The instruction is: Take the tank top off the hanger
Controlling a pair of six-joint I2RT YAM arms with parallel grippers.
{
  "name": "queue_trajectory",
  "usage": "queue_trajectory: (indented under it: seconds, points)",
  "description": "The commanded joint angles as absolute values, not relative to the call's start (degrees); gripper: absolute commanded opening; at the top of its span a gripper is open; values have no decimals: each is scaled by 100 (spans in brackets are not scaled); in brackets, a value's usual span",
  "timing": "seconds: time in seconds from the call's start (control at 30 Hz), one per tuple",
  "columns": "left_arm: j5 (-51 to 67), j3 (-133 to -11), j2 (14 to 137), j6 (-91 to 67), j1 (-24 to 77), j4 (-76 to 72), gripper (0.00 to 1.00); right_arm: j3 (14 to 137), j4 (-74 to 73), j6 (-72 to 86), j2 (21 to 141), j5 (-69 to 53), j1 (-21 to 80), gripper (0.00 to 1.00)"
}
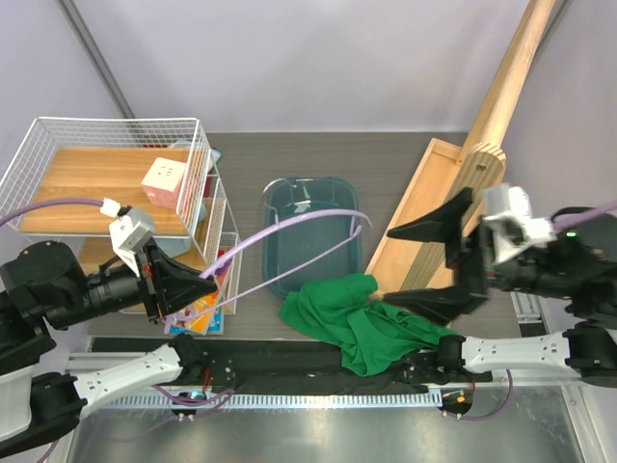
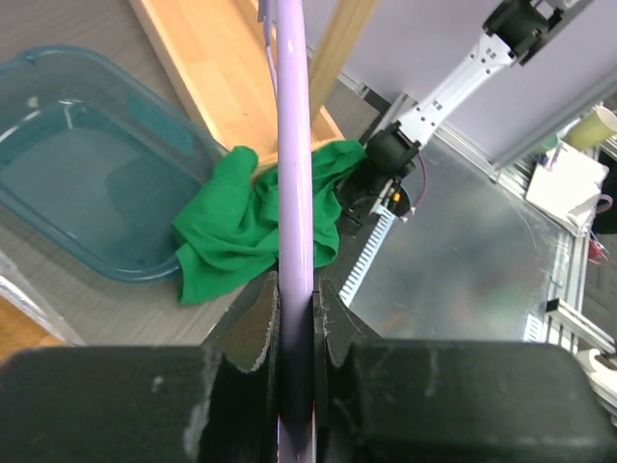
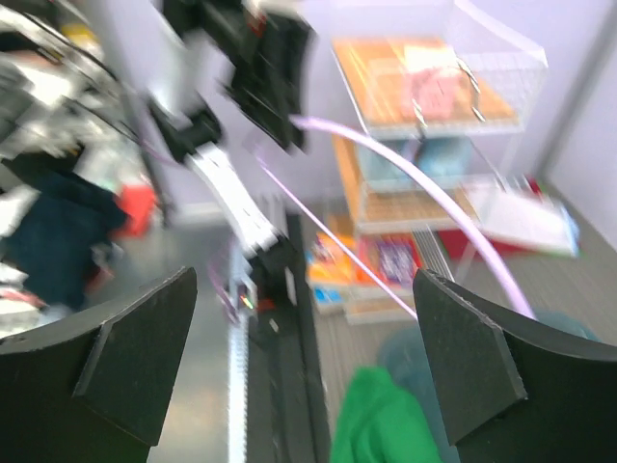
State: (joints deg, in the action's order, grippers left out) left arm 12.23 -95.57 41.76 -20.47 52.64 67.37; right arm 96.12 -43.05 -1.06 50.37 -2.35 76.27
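Note:
The bright green tank top (image 1: 362,320) lies crumpled on the table, off the hanger, between the two arms. It also shows in the wrist views (image 2: 231,231) (image 3: 381,420). The lilac hanger (image 1: 289,224) is lifted over the tub, and my left gripper (image 1: 198,283) is shut on one end of it. In the left wrist view the hanger's arm (image 2: 292,145) runs straight out from between the closed jaws of the left gripper (image 2: 294,286). My right gripper (image 1: 430,262) is raised above the tank top's right side, open wide and holding nothing (image 3: 304,280). The thin hanger (image 3: 434,193) crosses that blurred view.
A teal plastic tub (image 1: 337,188) sits mid-table under the hanger. A white wire rack (image 1: 106,125) with a pink cube (image 1: 164,181) stands at the left, with books below it. A wooden tray (image 1: 424,193) and a wooden post (image 1: 506,82) lean at the right.

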Motion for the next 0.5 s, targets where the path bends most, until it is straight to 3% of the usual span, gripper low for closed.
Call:
queue_trajectory:
  seconds: [0.0,0.2,0.47]
  points:
    - [747,-9966,4605,-1829,5247,6312,0,9764,-2981,334,4616,-1396,7646,100]
    - [975,-10536,5842,-1214,5247,5485,0,10098,-2646,483,4254,-1187,7646,100]
    - [1494,-13134,8485,-677,5247,5519,0,10020,-2171,791,3710,-1424,7559,100]
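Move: The left hand already grips the hanger by one end. The near end of the rack's rod is about 39 cm to its right, 16 cm ahead and a few cm higher. Well below, around 41 cm down, the tank top lies 9 cm ahead and 27 cm right, and the bin 31 cm ahead and 14 cm right. For the empty right hand, that rod end is some 15 cm ahead, 16 cm right and about level. Keeping its pinch on one end of the bare hanger, the left hand sets off slowly, then swings it faster right and forward out over the bin towards the rack's rod, some 17 cm in all and rising about 5 cm. The right hand, already wide open, backs off empty, up and to the right and somewhat back, its fingers tipping upwards by some 30 degrees. ##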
